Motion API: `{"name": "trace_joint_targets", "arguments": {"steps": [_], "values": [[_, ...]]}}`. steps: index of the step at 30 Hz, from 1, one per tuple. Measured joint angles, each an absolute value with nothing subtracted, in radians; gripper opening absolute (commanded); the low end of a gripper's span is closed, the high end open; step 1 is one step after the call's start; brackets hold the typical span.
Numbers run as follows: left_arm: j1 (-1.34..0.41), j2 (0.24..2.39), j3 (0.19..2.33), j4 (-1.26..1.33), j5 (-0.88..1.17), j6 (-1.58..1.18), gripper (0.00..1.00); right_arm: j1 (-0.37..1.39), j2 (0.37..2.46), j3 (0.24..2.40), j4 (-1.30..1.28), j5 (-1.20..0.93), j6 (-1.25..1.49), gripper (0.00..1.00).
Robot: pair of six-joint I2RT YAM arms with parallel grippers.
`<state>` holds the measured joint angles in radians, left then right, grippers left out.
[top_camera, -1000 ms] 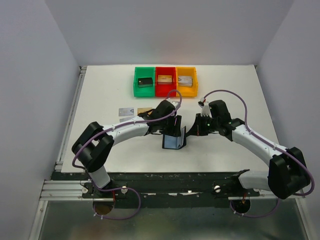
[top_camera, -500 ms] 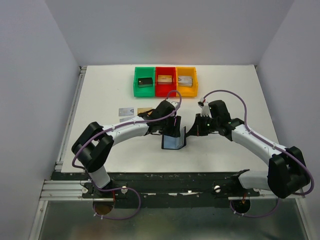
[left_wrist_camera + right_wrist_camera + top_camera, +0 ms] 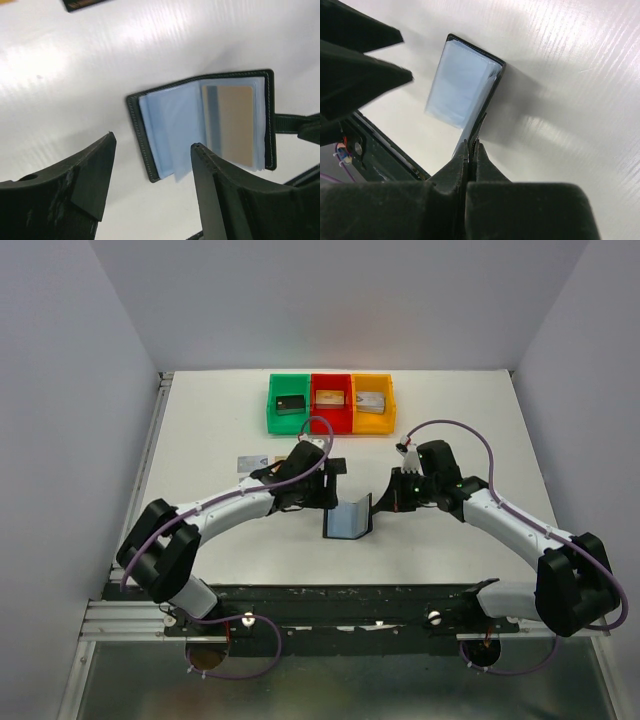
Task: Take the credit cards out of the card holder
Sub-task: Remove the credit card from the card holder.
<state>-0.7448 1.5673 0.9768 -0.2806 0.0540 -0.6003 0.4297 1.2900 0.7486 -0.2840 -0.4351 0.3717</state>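
The card holder (image 3: 347,521) stands open on the table, black outside with blue-grey sleeves (image 3: 172,125). A tan credit card (image 3: 235,125) sits in one sleeve. My right gripper (image 3: 384,502) is shut on the holder's right flap (image 3: 472,142). My left gripper (image 3: 325,492) is open and holds nothing, just left of the holder and apart from it (image 3: 152,150). A black credit card (image 3: 336,462) lies flat on the table behind the left gripper, its corner showing in the left wrist view (image 3: 82,4). A silver-grey credit card (image 3: 250,462) lies further left.
Green (image 3: 289,418), red (image 3: 331,418) and yellow (image 3: 373,418) bins stand in a row at the back, each holding a card or cards. The table's left edge has a metal rail (image 3: 145,470). The left arm lies across the table left of the holder.
My left gripper has pulled back left from above the card holder and opened wider. A black card now lies on the table behind it. The right gripper has not moved.
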Motion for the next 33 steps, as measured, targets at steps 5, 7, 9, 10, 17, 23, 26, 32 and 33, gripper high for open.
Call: {"name": "trace_joint_targets", "arguments": {"steps": [5,7,9,10,17,23,26,32,33], "values": [[-0.717,1.47,0.949,-0.269,0.0,-0.614,0.71,0.43,1.29,0.749,-0.284,-0.435,0.37,0.0],[-0.718,1.457,0.949,-0.24,0.016,-0.614,0.69,0.43,1.29,0.749,-0.284,-0.435,0.368,0.0],[-0.72,1.464,0.95,-0.201,0.054,-0.612,0.68,0.43,1.29,0.749,-0.284,-0.435,0.366,0.0],[-0.723,1.477,0.952,-0.187,0.075,-0.611,0.68,0.43,1.29,0.749,-0.284,-0.435,0.366,0.0],[-0.777,1.636,1.02,-0.17,0.181,-0.586,0.69,0.43,1.29,0.749,-0.284,-0.435,0.365,0.0],[-0.804,1.677,1.065,-0.181,0.216,-0.562,0.7,0.43,1.29,0.749,-0.284,-0.435,0.365,0.0],[-0.809,1.687,1.09,-0.184,0.219,-0.555,0.69,0.43,1.29,0.749,-0.284,-0.435,0.365,0.0],[-0.818,1.707,1.1,-0.199,0.219,-0.542,0.69,0.43,1.29,0.749,-0.284,-0.435,0.365,0.0],[-0.818,1.71,1.1,-0.204,0.219,-0.542,0.69,0.43,1.29,0.749,-0.284,-0.435,0.365,0.0]]}}
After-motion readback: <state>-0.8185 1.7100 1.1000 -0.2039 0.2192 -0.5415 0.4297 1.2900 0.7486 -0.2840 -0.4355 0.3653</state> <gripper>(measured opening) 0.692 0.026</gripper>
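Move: The tan card in the raised right-hand page of the card holder lies about 7 cm to the left hand's right, 4 cm back and 4 cm below. The holder's left page is some 5 cm back, 1 cm right and 6 cm below; the black card lies on the table roughly 8 cm ahead and 1 cm right, 6 cm below. From the right hand, the tan card is about 4 cm left, 1 cm back and 3 cm below. Up first by about 4 cm with a small reach forward, the left hand then swings right and back down to nearly its old height, ending some 7 cm to the right with its open fingers close to the tan card's page. The wrist turns roughly 15 degrees clockwise. The right hand stays put, its closed fingers still pinching the edge of that page. ##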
